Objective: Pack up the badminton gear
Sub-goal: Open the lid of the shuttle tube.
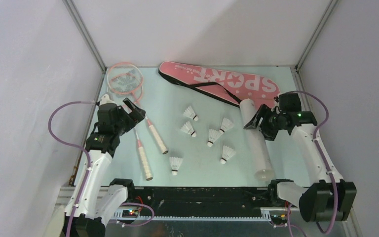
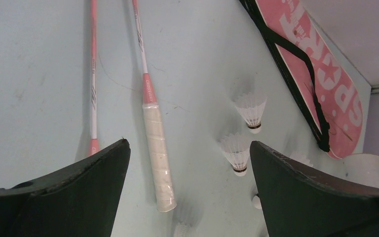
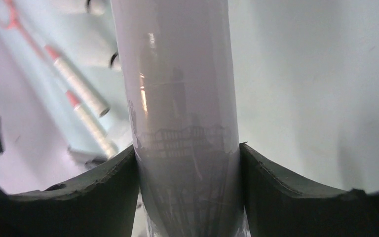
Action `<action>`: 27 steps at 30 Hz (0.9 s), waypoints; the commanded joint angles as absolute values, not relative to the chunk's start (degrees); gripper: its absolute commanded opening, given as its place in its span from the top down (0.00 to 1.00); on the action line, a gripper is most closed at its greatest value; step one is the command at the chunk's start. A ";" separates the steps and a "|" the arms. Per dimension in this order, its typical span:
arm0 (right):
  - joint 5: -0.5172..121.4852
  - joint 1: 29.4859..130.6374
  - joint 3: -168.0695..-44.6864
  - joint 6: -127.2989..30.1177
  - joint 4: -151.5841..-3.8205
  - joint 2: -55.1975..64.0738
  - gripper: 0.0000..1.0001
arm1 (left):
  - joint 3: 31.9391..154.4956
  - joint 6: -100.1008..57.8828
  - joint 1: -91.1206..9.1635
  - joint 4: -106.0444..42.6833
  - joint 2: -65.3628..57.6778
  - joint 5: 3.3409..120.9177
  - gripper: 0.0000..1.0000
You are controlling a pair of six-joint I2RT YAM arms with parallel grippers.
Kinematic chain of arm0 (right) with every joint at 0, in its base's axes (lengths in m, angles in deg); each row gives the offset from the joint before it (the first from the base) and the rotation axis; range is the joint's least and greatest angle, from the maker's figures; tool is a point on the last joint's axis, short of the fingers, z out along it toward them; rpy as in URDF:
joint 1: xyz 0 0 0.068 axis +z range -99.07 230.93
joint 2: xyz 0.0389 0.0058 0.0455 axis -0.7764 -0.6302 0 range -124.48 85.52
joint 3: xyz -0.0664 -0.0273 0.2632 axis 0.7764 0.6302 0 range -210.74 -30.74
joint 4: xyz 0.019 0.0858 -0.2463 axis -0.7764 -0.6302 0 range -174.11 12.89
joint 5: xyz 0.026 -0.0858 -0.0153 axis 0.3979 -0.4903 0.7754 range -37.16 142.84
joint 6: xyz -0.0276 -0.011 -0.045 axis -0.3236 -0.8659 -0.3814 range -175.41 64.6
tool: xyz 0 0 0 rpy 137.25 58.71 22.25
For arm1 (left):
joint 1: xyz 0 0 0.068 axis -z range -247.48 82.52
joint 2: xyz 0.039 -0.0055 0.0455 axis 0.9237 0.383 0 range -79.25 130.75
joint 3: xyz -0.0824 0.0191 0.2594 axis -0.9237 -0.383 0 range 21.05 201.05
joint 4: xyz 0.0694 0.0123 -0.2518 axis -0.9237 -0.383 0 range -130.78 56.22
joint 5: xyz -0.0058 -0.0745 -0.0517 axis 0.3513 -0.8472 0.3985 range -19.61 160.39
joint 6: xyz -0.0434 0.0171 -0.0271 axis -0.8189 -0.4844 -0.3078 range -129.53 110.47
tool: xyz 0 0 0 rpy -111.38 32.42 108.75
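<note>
The long white tube [image 1: 260,145] is being lifted at the table's right side, and my right gripper [image 1: 257,119] is shut on its far end. In the right wrist view both fingers press the sides of the tube [image 3: 177,94]. Two pink-framed rackets [image 1: 123,79] lie at the left, white handles [image 1: 157,138] pointing to the near side. Several white shuttlecocks [image 1: 213,136] are scattered in the middle. The pink "SPORT" bag [image 1: 222,81] lies at the back. My left gripper [image 1: 131,111] hovers open over the rackets, with one handle [image 2: 156,148] below its empty jaws.
White walls enclose the table on three sides. The bag's black strap [image 2: 306,69] runs along its near edge, close to the tube's far end. One shuttlecock [image 1: 175,164] lies near the front edge, beside a racket handle [image 1: 146,163].
</note>
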State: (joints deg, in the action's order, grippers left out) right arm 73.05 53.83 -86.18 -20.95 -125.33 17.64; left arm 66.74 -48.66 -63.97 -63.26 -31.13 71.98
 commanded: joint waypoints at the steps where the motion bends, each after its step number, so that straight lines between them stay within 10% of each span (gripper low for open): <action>1: 89.86 52.48 -91.23 -21.74 -138.11 22.15 0.45 | 68.64 -49.49 -63.89 -60.61 -30.72 69.27 0.02; 20: 102.53 67.42 -92.43 -35.86 -113.05 36.42 0.50 | 66.26 -49.23 -63.72 -47.98 -27.66 50.38 0.02; 27: 77.62 79.67 -89.57 -40.14 -92.64 37.13 0.51 | 62.83 -50.54 -62.14 -35.58 -30.34 38.73 0.02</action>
State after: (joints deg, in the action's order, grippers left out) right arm 94.01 74.99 -90.03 -36.66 -109.53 36.24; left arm 63.81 -49.67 -63.29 -45.42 -28.05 48.02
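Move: The shuttle tube is already in the right fingers; its forward end, with the lid, is about 8 cm ahead of that hand, 2 cm left and 5 cm higher. Of the shuttlecocks some 13 cm below that hand, the far one lies 4 cm ahead, 9 cm left; the middle one 2 cm back, 15 cm left; the near one 11 cm back, 8 cm left. From the empty left hand the lid is roughly 48 cm right, 3 cm ahead, about level. Right hand lifts the still-gripped tube about 16 cm, left and back, towards the open left hand moving right. ##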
